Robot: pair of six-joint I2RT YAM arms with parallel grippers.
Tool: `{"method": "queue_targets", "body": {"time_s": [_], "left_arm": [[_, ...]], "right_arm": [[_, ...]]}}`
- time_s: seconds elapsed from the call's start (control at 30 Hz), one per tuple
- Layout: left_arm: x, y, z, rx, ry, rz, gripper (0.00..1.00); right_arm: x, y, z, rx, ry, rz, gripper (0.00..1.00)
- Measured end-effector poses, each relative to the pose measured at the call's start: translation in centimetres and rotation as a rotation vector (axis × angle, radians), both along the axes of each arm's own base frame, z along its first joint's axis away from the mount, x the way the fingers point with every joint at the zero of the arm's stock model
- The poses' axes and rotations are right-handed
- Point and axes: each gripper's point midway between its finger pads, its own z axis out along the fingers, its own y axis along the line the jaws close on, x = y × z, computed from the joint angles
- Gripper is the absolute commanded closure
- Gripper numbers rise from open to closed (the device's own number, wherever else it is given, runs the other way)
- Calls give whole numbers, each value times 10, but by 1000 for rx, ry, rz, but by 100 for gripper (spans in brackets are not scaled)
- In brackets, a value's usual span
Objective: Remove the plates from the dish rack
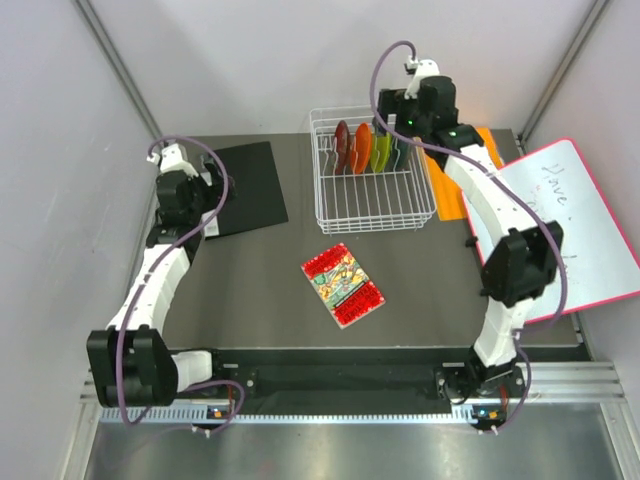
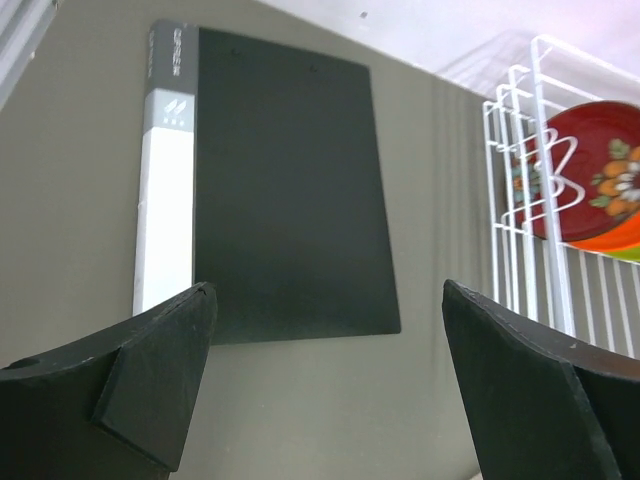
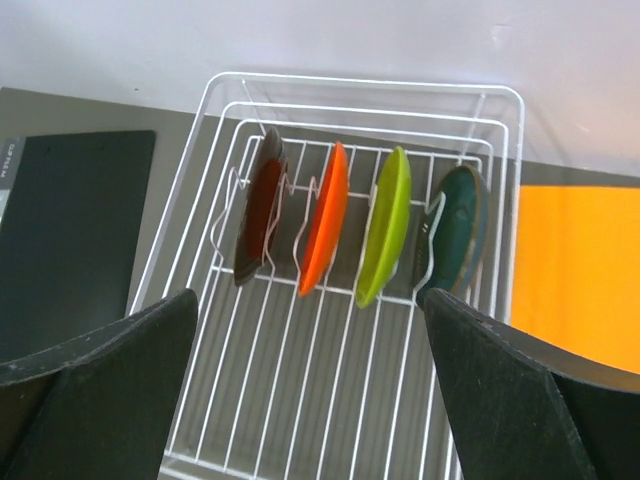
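The white wire dish rack (image 1: 372, 207) stands at the back of the table. Upright in its tines, side by side, are the plates: dark red (image 3: 258, 205), orange (image 3: 325, 218), lime green (image 3: 386, 225) and dark teal (image 3: 455, 235). My right gripper (image 3: 310, 300) hangs open above the rack's near half, short of the plates and touching nothing; in the top view the right gripper (image 1: 405, 122) sits over the rack's back right corner. My left gripper (image 2: 328, 290) is open and empty above the table, left of the rack (image 2: 505, 200), with the dark red plate (image 2: 590, 170) showing through the wires.
A black folder (image 1: 245, 185) lies flat at the back left, just ahead of the left gripper (image 1: 208, 188). A red patterned packet (image 1: 343, 284) lies mid-table. An orange board (image 1: 455, 190) sits right of the rack, and a whiteboard (image 1: 580, 230) leans at the right edge.
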Motion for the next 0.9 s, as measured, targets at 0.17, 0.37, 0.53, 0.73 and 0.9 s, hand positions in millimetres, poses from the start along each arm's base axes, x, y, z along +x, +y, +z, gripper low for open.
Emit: {"method": "queue_targets", "body": {"time_s": [0.17,0.37,0.53,0.73,0.9], "left_arm": [[7,2,-26,-1,48,9,4],[10,1,-44,-9,76,11,5],[11,1,-47,-20,76,15,5],[12,-1,-48,-37,64,10,5],[13,-4,-48,-51,58,1,5]], "right_arm": [[27,29,-23,-25,31,34,10],[44,67,-55,-59,68,87,13],[47,85,-82,-88,105,110,17],[57,98,-99,-107,112,121,24],[71,102,-111,-118,103,114,28]]}}
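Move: The red plate at the left end of the row in the dish rack lies about 11 cm ahead of the right hand, 11 cm to its left and 20 cm below. The orange plate stands some 4 cm to the right of the red one, and the lime-green plate another 4 cm beyond. From the left hand the red plate is roughly 20 cm ahead, 25 cm to the right and 13 cm lower. Right hand sinks about 11 cm, reaching left and forward towards the red plate, fingers narrowing; left sinks 5. ##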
